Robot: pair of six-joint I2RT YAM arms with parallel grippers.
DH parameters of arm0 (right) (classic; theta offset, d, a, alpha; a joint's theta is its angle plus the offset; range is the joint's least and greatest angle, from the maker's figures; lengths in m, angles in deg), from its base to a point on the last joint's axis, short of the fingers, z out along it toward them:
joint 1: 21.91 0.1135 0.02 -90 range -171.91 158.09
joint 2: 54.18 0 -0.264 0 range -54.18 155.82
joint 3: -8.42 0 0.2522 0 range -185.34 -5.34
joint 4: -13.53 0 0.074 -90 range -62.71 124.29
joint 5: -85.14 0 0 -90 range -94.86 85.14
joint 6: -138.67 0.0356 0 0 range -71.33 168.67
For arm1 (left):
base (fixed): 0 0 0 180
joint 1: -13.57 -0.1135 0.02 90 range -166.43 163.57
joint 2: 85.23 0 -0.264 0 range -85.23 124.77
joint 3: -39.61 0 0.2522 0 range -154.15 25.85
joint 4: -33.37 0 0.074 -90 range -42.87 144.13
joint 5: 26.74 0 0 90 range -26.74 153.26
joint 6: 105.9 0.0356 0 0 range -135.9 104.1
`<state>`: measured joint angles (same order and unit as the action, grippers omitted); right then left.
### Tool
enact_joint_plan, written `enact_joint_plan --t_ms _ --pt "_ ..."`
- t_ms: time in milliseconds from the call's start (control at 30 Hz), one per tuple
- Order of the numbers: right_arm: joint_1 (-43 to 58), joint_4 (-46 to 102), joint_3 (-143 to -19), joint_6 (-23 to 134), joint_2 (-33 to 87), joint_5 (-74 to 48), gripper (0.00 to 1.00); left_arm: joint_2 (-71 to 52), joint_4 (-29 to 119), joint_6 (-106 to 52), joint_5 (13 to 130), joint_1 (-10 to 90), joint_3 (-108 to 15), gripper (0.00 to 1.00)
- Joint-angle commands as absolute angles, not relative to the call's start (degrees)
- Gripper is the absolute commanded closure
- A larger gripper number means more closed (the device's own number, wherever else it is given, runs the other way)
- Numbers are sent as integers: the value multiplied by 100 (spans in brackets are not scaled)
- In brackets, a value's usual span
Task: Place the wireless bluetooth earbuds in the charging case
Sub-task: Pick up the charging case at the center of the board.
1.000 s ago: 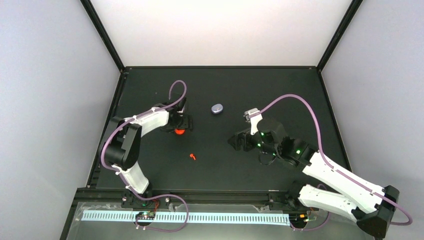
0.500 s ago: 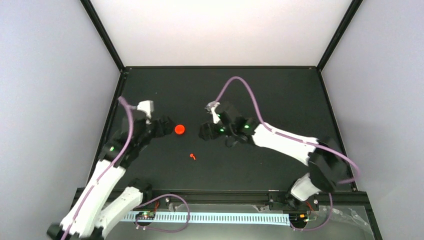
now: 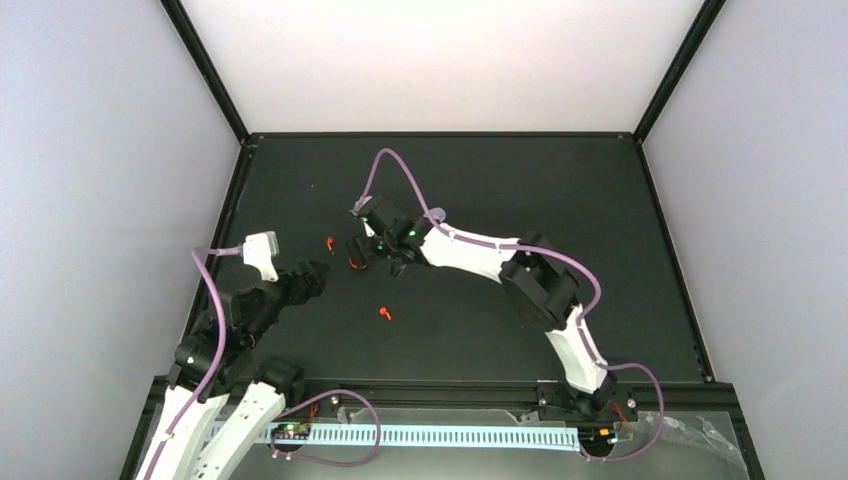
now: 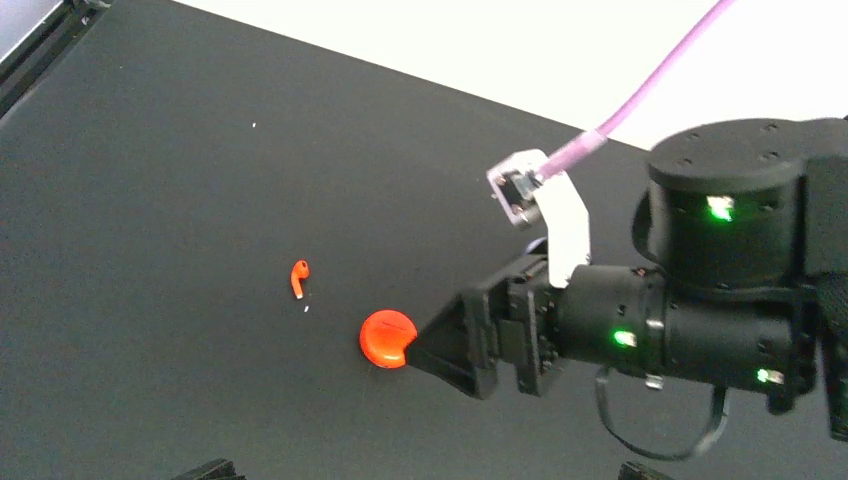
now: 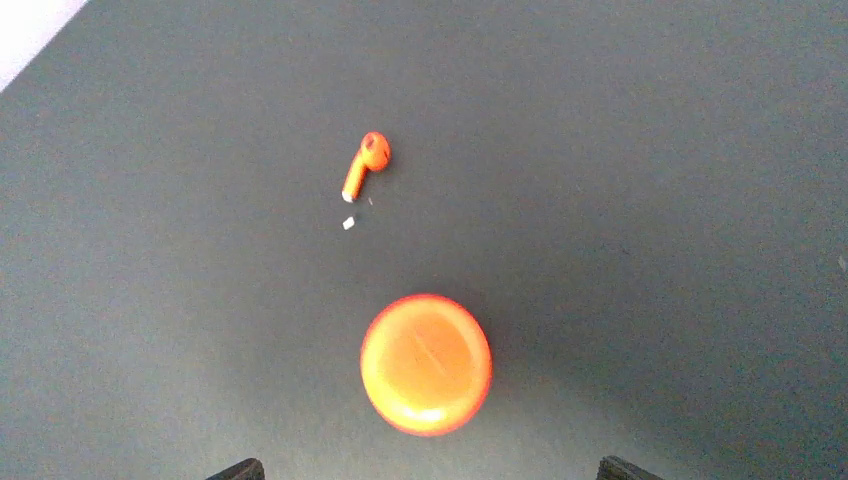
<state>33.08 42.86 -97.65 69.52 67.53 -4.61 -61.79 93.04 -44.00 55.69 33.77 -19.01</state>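
A round red-orange charging case [image 5: 426,363], lid closed, lies on the black table just ahead of my right gripper [image 5: 430,470], whose fingertips stand wide apart and clear of it. From above, only a sliver of the case [image 3: 352,264] shows under the right gripper [image 3: 360,252]. One red-orange earbud [image 5: 366,163] rests beyond the case, also seen as the earbud [image 4: 299,277] in the left wrist view. A second red-orange earbud [image 3: 385,313] lies nearer the front. My left gripper [image 3: 318,272] hangs open and empty, set back to the near left of the case [image 4: 387,338].
A lavender case [image 3: 437,213] sits behind the right forearm, partly hidden by it. The right arm stretches across the table's middle from its base [image 3: 580,400]. A black frame rail [image 3: 225,230] borders the table on the left.
The left gripper let go of the red case and drew back to the near left. The right arm swung left across the table to the case. An earbud left of the case came into view.
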Motion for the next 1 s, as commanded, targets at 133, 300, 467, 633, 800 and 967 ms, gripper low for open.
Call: enact_joint_plan --t_ms 133,300,467,633,800,967 --pt "3399 4918 -11047 6658 7633 -205 14 -6344 9479 -4273 5535 3369 -1860 1" --pt "3399 5436 -11754 6293 8148 -242 13 -6371 9440 -4267 5570 3374 -1827 1" --pt "3399 5712 -12276 6084 8519 -434 13 -6374 9398 -4254 5588 3378 -1801 1" --pt "3399 5878 -12610 6064 8783 -572 13 -6417 9415 -4286 5547 3378 -1800 1" --pt "3399 5961 -12639 6023 8860 -776 15 -6418 9448 -4325 5513 3378 -1816 1" --pt "3461 5785 -12176 6016 8618 -891 18 -6470 9425 -4344 5506 3378 -1792 1"
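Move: The orange charging case lies below the right hand, about 7 cm down, some 4 cm to its left and 3 cm ahead. From the case, one orange earbud is about 4 cm farther out and 6 cm left; the other is some 12 cm nearer the base and 7 cm right. The closed purple case stands about 15 cm ahead of the hand and 12 cm right. From the left hand, the orange case is roughly 15 cm ahead, 9 cm right and 24 cm below. Down and to the left, some 5 cm each way, the right hand closes in on the orange charging case, easing forward a little at first and then partly back as it slows. The wrist tips the fingers more steeply down and turns about 10 degrees counter-clockwise; the fingers stay wide open, coming down to either side of the case. ##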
